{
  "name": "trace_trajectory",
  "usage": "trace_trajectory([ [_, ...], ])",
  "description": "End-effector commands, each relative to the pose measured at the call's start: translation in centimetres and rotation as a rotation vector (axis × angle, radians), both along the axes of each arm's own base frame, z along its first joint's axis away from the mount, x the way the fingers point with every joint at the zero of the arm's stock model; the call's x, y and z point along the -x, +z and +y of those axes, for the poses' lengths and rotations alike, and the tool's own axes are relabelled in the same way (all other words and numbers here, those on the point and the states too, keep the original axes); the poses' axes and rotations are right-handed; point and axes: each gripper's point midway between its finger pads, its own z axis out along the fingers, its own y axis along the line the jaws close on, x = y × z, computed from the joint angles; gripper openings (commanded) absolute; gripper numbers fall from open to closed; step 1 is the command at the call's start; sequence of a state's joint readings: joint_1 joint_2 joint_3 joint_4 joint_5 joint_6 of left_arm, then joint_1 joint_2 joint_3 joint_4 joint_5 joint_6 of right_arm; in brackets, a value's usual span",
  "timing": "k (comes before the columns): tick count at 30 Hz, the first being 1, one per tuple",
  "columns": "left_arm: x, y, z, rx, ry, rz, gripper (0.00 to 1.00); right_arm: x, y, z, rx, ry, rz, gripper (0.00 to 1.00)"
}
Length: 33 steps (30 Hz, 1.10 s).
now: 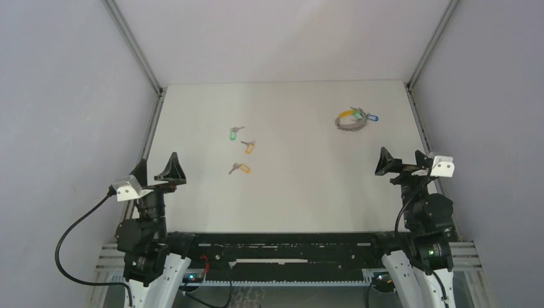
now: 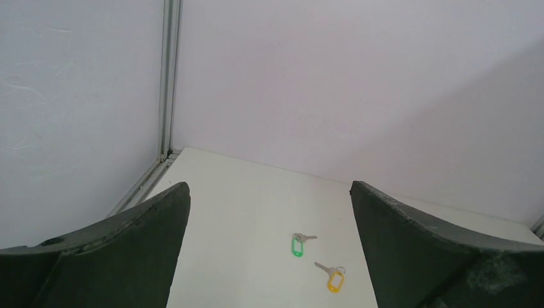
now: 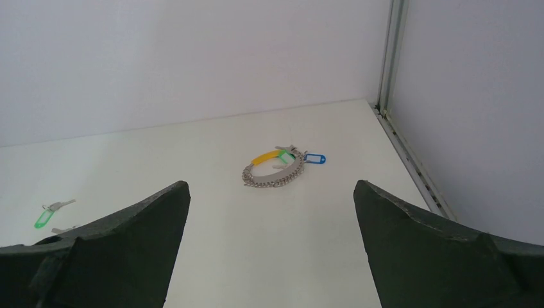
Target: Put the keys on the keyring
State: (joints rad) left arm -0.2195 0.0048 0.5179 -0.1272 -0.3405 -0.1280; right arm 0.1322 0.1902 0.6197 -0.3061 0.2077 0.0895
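Three small silver keys lie apart on the white table, left of centre: one with a green tag [image 1: 234, 133], one with an orange tag [image 1: 249, 147] and another orange-tagged one [image 1: 240, 169]. In the left wrist view the green-tagged key [image 2: 297, 244] and an orange-tagged key [image 2: 333, 278] show between the fingers. The keyring [image 1: 353, 120], a grey chain loop with yellow and blue tags, lies at the far right; it also shows in the right wrist view [image 3: 272, 173]. My left gripper [image 1: 156, 171] and right gripper [image 1: 403, 160] hover open near the front corners, holding nothing.
Grey walls with metal corner posts [image 1: 135, 46] enclose the white table [image 1: 289, 199] on three sides. The arm bases and a black rail [image 1: 289, 247] run along the near edge. A black cable [image 1: 67, 237] loops beside the left arm.
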Motion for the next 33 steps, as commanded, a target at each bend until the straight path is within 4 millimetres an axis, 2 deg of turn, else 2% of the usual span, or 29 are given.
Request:
trace_trajectory([
  [1, 0.7, 1.0, 0.4, 0.001, 0.015, -0.058, 1.00, -0.3, 0.7, 0.0, -0.003, 0.001, -0.025, 1.00],
  [8, 0.4, 1.0, 0.3, 0.002, 0.010, -0.047, 1.00, -0.4, 0.4, -0.1, 0.002, -0.008, -0.007, 1.00],
  [14, 0.3, 1.2, -0.3, 0.005, -0.022, -0.034, 1.00, -0.8, 0.3, 0.6, -0.021, 0.029, 0.015, 1.00],
  [18, 0.2, 1.7, -0.8, 0.013, -0.048, -0.002, 1.00, -1.8, -0.5, 1.5, -0.048, 0.062, 0.074, 1.00],
  [21, -0.2, 1.7, -1.2, 0.036, -0.069, 0.052, 1.00, -3.1, -1.3, 2.4, -0.075, 0.099, 0.145, 1.00],
  [24, -1.1, 0.9, -2.2, 0.025, -0.114, 0.129, 1.00, -5.0, -2.5, 3.8, -0.109, 0.152, 0.239, 1.00],
  [29, -2.6, -0.5, -3.6, -0.031, -0.168, 0.204, 1.00, -9.6, -7.0, 5.0, -0.211, 0.192, 0.460, 1.00],
  [33, -3.0, -1.6, -3.8, -0.045, -0.175, 0.224, 1.00, -12.7, -9.3, 5.0, -0.316, 0.223, 0.524, 1.00],
])
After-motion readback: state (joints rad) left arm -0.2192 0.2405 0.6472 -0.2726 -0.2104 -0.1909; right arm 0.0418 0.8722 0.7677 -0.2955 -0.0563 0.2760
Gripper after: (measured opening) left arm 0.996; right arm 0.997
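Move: The keyring lies about 37 cm ahead of the right hand, 3 cm to its right and some 35 cm below; its blue tag sits 7 cm right of the ring. The near yellow-tagged key is roughly 16 cm ahead of the left hand, 10 cm to its right and 38 cm below; the other yellow-tagged key is 10 cm beyond that, the green-tagged one 16 cm beyond and 3 cm left of it. Towards the keyring the right hand, wide open, speeds up forward about 10 cm and down 9 cm, drifting some 4 cm left as its fingers tip down about 30 degrees, with a small counter-clockwise turn. Later and more slowly the open left hand eases right and forward, then sinks a little, towards the loose keys, also tipping down. Neither touches anything. ##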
